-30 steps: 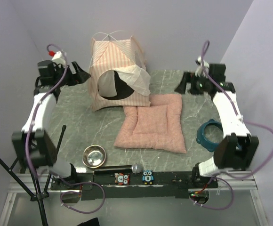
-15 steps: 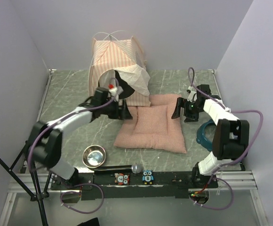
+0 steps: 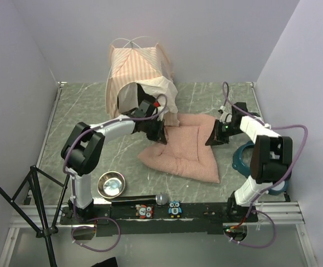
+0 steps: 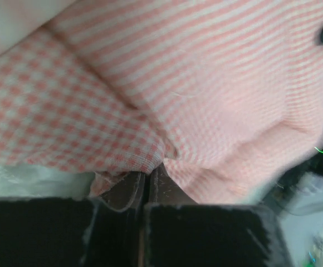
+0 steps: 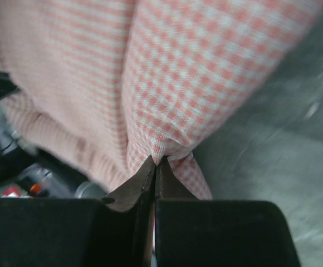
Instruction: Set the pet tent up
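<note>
The pet tent [image 3: 136, 72], pink-and-white striped with a dark doorway, stands upright at the back of the table. In front of it lies the pink checked cushion [image 3: 184, 153], its side edges raised. My left gripper [image 3: 160, 133] is shut on the cushion's left edge, just below the tent's doorway. In the left wrist view the gripper [image 4: 148, 169] pinches the checked fabric [image 4: 83, 128]. My right gripper [image 3: 213, 139] is shut on its right edge. The right wrist view shows that gripper [image 5: 156, 161] pinching a fold of the cushion [image 5: 206, 83] above the grey table.
A metal bowl [image 3: 111, 184] sits near the front left. A teal ring [image 3: 245, 158] lies beside the right arm. Two owl tags [image 3: 175, 209] and a silver knob [image 3: 161, 198] rest on the front rail. A tripod leg [image 3: 16, 200] stands at the left.
Both arms swung in from the table's sides to the cushion's side edges. Both grippers went from open to shut on the fabric, and the cushion's side edges have risen and shifted.
</note>
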Controlling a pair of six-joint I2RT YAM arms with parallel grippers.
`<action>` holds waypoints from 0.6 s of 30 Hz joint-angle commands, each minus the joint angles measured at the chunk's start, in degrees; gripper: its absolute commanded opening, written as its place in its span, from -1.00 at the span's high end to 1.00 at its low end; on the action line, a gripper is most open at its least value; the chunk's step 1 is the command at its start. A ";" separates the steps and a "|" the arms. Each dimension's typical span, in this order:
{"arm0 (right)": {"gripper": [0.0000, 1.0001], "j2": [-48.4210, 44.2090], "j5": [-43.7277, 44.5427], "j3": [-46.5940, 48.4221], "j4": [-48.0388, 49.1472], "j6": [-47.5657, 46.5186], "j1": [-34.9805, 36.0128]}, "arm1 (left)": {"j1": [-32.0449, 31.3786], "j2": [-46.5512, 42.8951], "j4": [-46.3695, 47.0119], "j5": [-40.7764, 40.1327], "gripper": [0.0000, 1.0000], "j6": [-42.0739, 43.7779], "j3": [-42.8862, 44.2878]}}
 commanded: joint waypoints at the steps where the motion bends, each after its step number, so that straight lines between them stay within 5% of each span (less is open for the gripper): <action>1: 1.00 -12.59 -10.17 3.36 -13.75 -1.74 -2.88 | -2.63 -2.22 -9.46 18.28 0.99 3.19 14.65; 7: 1.00 -26.84 -18.53 4.68 -20.45 -0.43 -10.18 | -3.69 3.48 -13.61 36.31 0.99 -1.00 32.15; 10: 1.00 -30.89 -18.70 5.92 -19.93 3.43 -10.36 | -3.86 6.04 -14.66 38.88 0.99 -1.90 35.07; 15: 1.00 -34.07 -13.88 4.34 -27.72 3.89 -10.36 | -4.83 6.75 -39.21 37.84 0.99 17.04 40.87; 18: 1.00 -34.59 -22.98 2.67 -30.12 3.96 -8.79 | -5.44 5.61 -51.03 36.08 0.99 30.07 41.23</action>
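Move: Both grippers already pinch the cushion by opposite edges; its middle lies about 9 cm to the left gripper's right and 2 cm back, and some 10 cm left and 2 back of the right gripper, slightly below both. The tent's middle is about 20 cm ahead and 9 left of the left gripper, and 20 ahead and 28 left of the right one. The steel bowl sits some 20 cm back and 21 left of the left gripper; the teal feeder, 10 back and 20 right of the right one. Keep both pinches shut and hoist the cushion's two edges quickly: left gripper up about 20 cm, swinging right and drawing back while the wrist turns clockwise some 30 degrees, then sinking slightly. Bring the right gripper up about 17 cm and back some 9 towards its base, tipping the fingers up a little. ##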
